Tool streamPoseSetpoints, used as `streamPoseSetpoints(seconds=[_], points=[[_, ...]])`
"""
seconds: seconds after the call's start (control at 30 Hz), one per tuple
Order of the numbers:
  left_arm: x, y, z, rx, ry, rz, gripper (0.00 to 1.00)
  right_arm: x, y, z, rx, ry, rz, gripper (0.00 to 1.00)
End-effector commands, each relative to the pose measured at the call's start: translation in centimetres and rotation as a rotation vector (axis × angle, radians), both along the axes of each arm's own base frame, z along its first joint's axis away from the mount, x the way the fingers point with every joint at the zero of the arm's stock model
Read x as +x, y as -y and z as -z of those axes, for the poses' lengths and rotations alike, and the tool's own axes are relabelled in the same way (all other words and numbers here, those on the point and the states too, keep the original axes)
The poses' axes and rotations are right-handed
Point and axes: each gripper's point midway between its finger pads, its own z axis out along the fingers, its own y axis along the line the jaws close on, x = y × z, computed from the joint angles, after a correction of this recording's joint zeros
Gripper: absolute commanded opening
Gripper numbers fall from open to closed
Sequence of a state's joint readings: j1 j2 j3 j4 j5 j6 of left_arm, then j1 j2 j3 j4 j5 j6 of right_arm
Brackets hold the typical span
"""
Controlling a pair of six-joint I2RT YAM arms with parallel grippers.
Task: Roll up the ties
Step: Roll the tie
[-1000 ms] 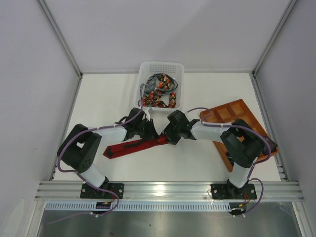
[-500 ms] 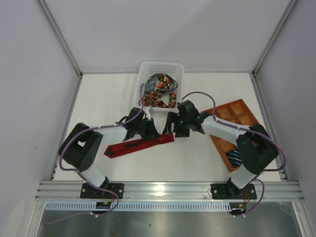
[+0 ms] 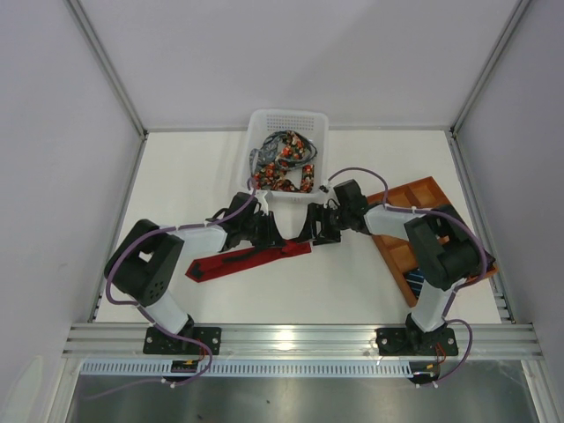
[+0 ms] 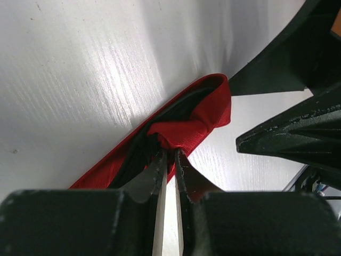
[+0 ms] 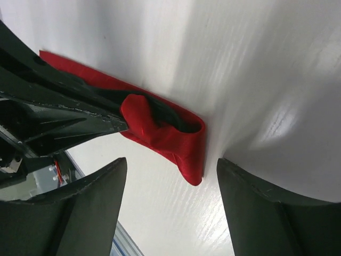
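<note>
The plain deep red tie (image 3: 238, 258) lies flat on the white table, its right end folded back over itself into a loop (image 4: 208, 114). My left gripper (image 3: 280, 241) is shut on that folded fabric, and its fingertips (image 4: 160, 160) pinch the red fold. My right gripper (image 3: 314, 231) is open and empty just right of the loop. Its two fingers stand wide to either side of the tie's tip (image 5: 181, 144) without touching it. Several dark floral ties (image 3: 284, 163) are heaped in the basket.
The white perforated basket (image 3: 287, 120) stands at the back centre, just behind both grippers. The orange-brown gridded tray (image 3: 414, 198) lies at the right under the right arm, with a dark blue striped piece (image 3: 418, 281) in its near part.
My right gripper has drawn back to the right, off the tie's end. The tie's end now lies folded over and held by the left gripper, which has stayed put.
</note>
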State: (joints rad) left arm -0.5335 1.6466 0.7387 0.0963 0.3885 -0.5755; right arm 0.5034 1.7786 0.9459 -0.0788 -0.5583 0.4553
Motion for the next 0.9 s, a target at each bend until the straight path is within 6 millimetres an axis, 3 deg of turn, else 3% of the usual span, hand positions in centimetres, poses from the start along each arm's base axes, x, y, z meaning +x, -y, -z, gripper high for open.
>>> streamPoseSetpoints(seconds=[0.0,0.3,0.47,0.57,0.6,0.7,0.87], points=[[-0.2,-0.9,1.3,0.036,-0.006,-0.002,0.15,0.2,-1.3,0.0,0.102,0.020,-0.052,0.74],[-0.4,-1.0,1.6,0.042,-0.012,0.001,0.14,0.2,-0.9,2.5,0.115,-0.058,0.002,0.61],[-0.4,-1.1,1.5,0.044,-0.012,0.001,0.13,0.3,-0.5,2.3,0.116,-0.048,0.024,0.50],[-0.4,-1.0,1.6,0.043,-0.016,0.003,0.13,0.2,-0.6,2.5,0.116,-0.061,0.018,0.37],[-0.3,-1.0,1.6,0.043,-0.016,0.003,0.12,0.4,-0.6,2.6,0.112,-0.060,0.025,0.25],[-0.2,-0.9,1.6,0.043,-0.016,0.003,0.12,0.7,-0.5,2.7,0.085,-0.055,0.051,0.00],[-0.3,-0.9,1.7,0.044,-0.021,0.005,0.11,0.9,-0.4,1.2,0.073,0.013,0.098,0.00]])
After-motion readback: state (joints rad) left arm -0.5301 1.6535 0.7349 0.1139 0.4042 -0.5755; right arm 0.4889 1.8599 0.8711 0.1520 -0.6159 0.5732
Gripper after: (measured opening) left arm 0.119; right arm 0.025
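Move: The tie's folded right end, standing up as a small loop, is almost under the right hand: level with it, about 1 cm left and 2 cm down. The bunch pinched by the left fingers is some 7 cm left of the right hand and 2 cm down. The white basket's middle is about 24 cm ahead and 7 cm left, the wooden tray's some 28 cm to the right, level with the hand. From the left hand, the folded end is about 5 cm right and 1 cm down. Leftwards first, by about 1.5 cm while its left side tilts up some 8 degrees, the right hand comes over the tie's folded end. It then eases slightly back right and sinks about 2 cm as its wide-open fingers close nearly shut, pinching the loop of the fold. The left hand stays in place and keeps its pinch on the bunch. ##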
